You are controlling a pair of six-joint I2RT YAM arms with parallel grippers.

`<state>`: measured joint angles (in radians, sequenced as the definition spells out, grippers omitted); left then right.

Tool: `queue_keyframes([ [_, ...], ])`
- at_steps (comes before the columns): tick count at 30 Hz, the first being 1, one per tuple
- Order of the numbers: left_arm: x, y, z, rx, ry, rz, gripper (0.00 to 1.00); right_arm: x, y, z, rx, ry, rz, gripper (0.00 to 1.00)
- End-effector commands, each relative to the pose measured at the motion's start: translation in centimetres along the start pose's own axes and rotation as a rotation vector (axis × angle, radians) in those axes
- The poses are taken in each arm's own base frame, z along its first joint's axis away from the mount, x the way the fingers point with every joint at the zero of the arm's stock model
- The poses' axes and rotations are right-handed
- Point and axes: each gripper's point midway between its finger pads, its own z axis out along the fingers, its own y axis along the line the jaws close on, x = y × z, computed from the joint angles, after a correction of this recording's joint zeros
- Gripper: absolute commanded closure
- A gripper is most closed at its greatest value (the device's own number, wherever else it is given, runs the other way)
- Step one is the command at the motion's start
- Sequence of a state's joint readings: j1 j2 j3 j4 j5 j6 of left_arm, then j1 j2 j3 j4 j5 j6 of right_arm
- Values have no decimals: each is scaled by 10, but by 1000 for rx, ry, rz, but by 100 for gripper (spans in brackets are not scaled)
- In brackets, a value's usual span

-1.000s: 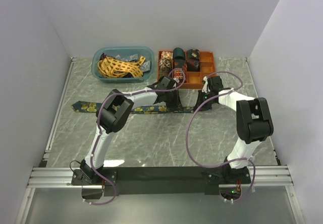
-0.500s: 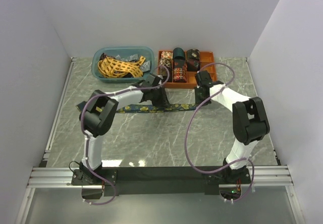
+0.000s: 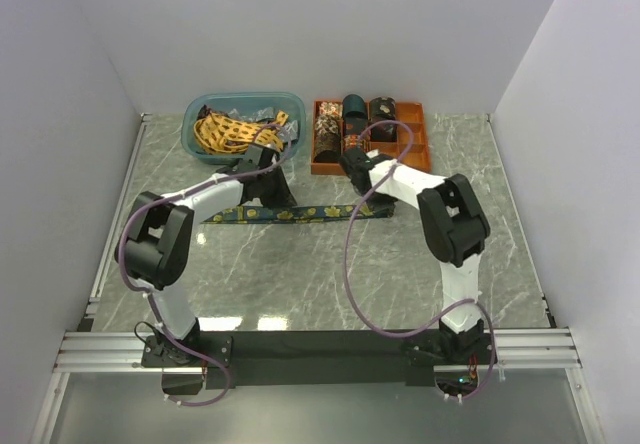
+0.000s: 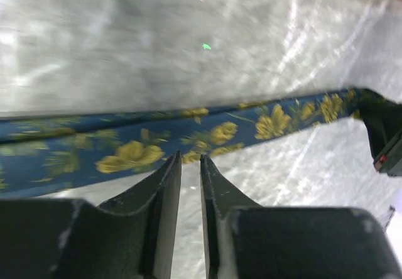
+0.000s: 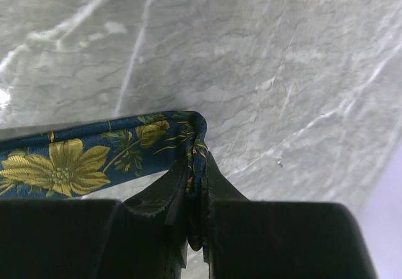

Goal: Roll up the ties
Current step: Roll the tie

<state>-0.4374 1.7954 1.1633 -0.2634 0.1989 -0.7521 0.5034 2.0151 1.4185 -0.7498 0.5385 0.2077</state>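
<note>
A dark navy tie (image 3: 300, 213) with gold flowers lies stretched left to right across the marble table. In the left wrist view it (image 4: 207, 131) runs just beyond my left gripper (image 4: 190, 158). That gripper is open by a narrow gap, with only bare table between its fingers. From above, the left gripper (image 3: 278, 196) hovers over the tie's middle. My right gripper (image 5: 196, 159) is shut on the tie's (image 5: 75, 163) folded end, with fabric pinched between its pads. The top view places the right gripper (image 3: 372, 202) at the tie's right end.
A teal bin (image 3: 243, 97) at the back left holds a yellow lattice tie (image 3: 235, 132) and other fabric. An orange tray (image 3: 412, 136) with rolled ties in compartments stands right behind my right gripper. Purple cables loop off both arms. White walls close in the sides.
The left gripper has moved left along the table. The left gripper has opened and no longer pinches the tie. The right gripper held the tie's end in about the same place, staying shut on it.
</note>
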Motion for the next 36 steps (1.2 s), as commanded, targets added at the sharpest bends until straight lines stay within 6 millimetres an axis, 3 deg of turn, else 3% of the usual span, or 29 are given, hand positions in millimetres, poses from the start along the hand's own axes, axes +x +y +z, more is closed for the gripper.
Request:
queue_keyframes([
  [1, -13, 10, -13, -17, -56, 10, 77, -10, -11, -13, 134, -14, -51, 100],
  [10, -7, 32, 1, -79, -36, -28, 86, -9, 11, -8, 180, 21, -132, 100],
  [20, 6, 41, 22, -86, 20, -66, 93, 4, 24, 2, 231, 84, -202, 90],
  [24, 10, 42, 26, -80, 36, -77, 94, 2, 23, -3, 220, 80, -197, 82],
  [26, 13, 41, 27, -74, 44, -86, 95, -1, 24, -9, 206, 70, -190, 72],
  [36, 16, 36, 27, -71, 48, -73, 96, -14, 19, -32, 193, 26, -169, 66],
])
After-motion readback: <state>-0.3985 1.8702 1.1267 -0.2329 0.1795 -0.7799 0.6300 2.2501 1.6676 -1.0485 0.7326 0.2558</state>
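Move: The patch of tie strip the left hand will shut on lies about 2 cm to its left, 1 cm ahead and some 5 cm below. The tie's folded end is roughly 23 cm to its right; the blue basket's middle is about 20 cm ahead and 12 cm left. The right hand already has that folded end between its fingertips, the near strip starting about 2 cm to its left; the orange box's middle is some 17 cm ahead and 2 cm left. The tie's folded end is turned over and eased about 2 cm left and back by the right hand, which still grips it, leans its fingertips rightward some 20 degrees, sinks a centimetre, then opens partway around it. Meanwhile the left hand goes 2 cm left, then about 4 cm down onto the flat strip while its fingers close on the near edge. ##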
